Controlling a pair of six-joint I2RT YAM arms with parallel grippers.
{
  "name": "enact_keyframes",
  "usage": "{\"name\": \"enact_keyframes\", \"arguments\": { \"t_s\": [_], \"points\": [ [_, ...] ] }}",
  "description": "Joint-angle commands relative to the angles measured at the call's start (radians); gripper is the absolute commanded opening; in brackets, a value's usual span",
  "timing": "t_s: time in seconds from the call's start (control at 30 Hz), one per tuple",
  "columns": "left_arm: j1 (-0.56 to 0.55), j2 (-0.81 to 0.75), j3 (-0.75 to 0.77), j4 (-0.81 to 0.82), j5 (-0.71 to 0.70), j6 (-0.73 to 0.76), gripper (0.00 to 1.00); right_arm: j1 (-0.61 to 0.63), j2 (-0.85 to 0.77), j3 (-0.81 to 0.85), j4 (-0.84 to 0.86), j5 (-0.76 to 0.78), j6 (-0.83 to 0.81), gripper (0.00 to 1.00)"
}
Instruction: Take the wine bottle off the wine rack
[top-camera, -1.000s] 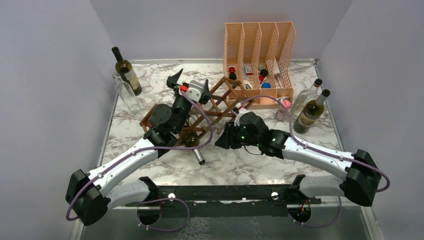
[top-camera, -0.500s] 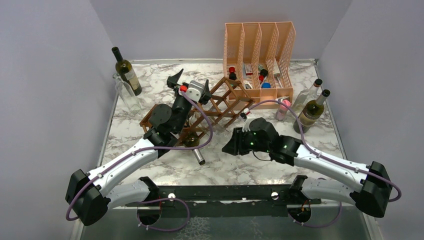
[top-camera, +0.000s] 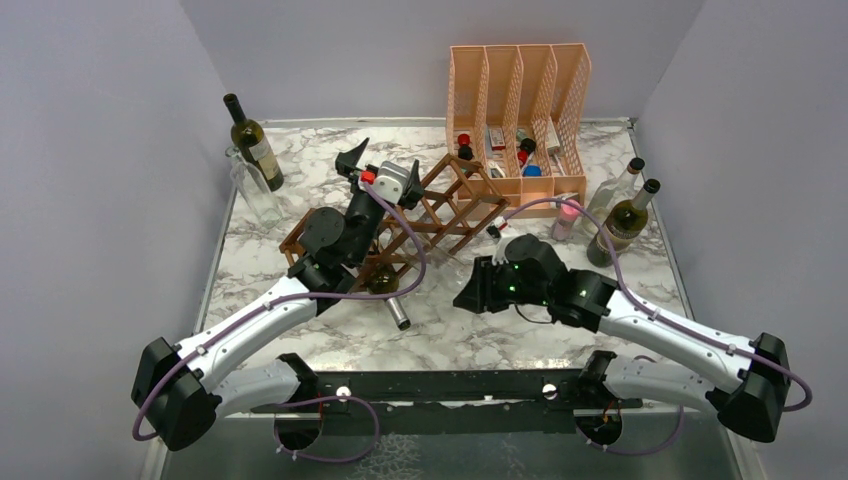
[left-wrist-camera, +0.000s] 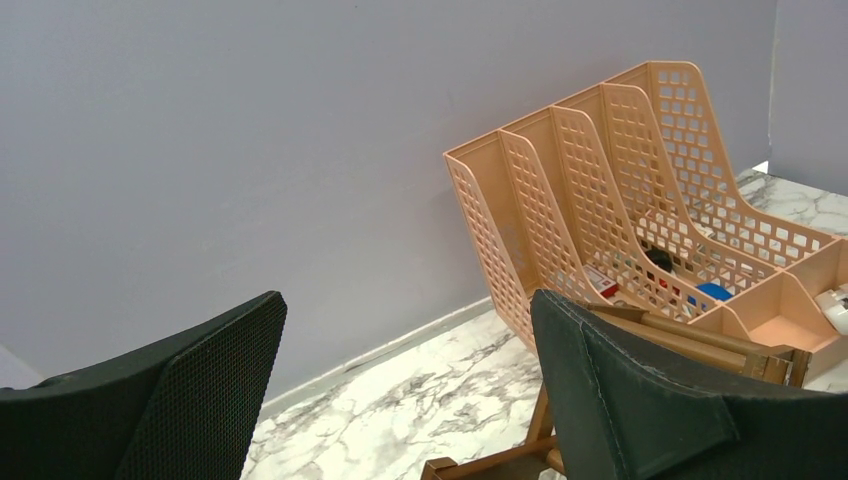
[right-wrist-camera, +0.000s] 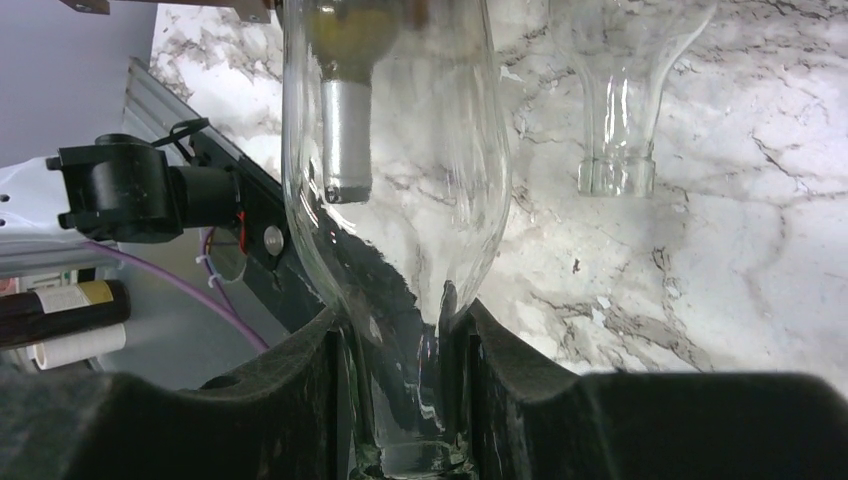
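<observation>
The wine rack (top-camera: 440, 205), a brown wooden lattice, lies at the table's middle. A dark bottle rests in its near end, with its silver-capped neck (top-camera: 398, 312) sticking out. My right gripper (top-camera: 466, 297) is just right of that end. In the right wrist view it (right-wrist-camera: 405, 330) is shut on the neck of a clear glass wine bottle (right-wrist-camera: 400, 160), whose base is cut off at the top of that view. The silver neck (right-wrist-camera: 347, 150) shows through the glass. My left gripper (top-camera: 380, 165) is open and empty over the rack's far side (left-wrist-camera: 680, 335).
A second clear bottle neck (right-wrist-camera: 620, 150) hangs to the right. The peach mesh organiser (top-camera: 517, 110) stands at the back. Two bottles (top-camera: 622, 225) stand at the right edge. A dark bottle (top-camera: 253, 140) and a clear one (top-camera: 252, 190) stand at the back left.
My right gripper has drawn back from the rack, toward the right and the near edge, with the clear bottle's neck in it. The left arm has not moved.
</observation>
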Motion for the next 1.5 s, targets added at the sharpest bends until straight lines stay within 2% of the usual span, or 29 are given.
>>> {"name": "enact_keyframes", "arguments": {
  "t_s": [0.0, 0.3, 0.6, 0.9, 1.2, 1.47],
  "points": [
    [0.002, 0.006, 0.008, 0.005, 0.033, -0.017, 0.99, -0.003, -0.03, 0.045, -0.159, 0.109, 0.002, 0.01],
    [0.001, 0.017, 0.014, -0.005, 0.051, -0.039, 0.99, -0.003, -0.083, 0.14, -0.329, 0.15, -0.028, 0.01],
    [-0.012, 0.024, 0.025, -0.022, 0.074, -0.052, 0.99, -0.003, -0.142, 0.162, -0.453, 0.11, -0.032, 0.01],
    [-0.043, 0.083, 0.07, -0.09, 0.2, -0.088, 0.99, -0.003, -0.239, 0.177, -0.609, 0.053, -0.048, 0.01],
    [-0.141, 0.133, 0.093, -0.14, 0.411, -0.073, 0.99, -0.003, -0.271, 0.266, -0.783, 0.119, -0.011, 0.01],
    [-0.292, 0.177, 0.052, -0.162, 0.737, 0.034, 0.99, -0.003, -0.253, 0.363, -0.958, 0.198, 0.037, 0.01]
  ]
}}
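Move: Below and behind the open left hand, the clear bottle lies about 13 cm back, 6 cm to its right and 25 cm lower. The right hand already holds that bottle by the neck, its body some 4 cm ahead, 7 cm left and 4 cm below. From the right hand, the wine rack's middle is roughly 15 cm ahead and 16 cm left, 6 cm lower; the silver-necked green bottle is 2 cm ahead, 18 cm left and 9 cm down. Keeping its pinch on the neck, the right hand draws the clear bottle away from the rack, some 12 cm right and 7 cm back, rising, dipping a little midway, then rising again, with the fingers tilting further down. The left hand starts slowly, then sweeps about 16 cm right, also back and down towards the bottle, turning some 40 degrees clockwise with its fingers still wide open. ##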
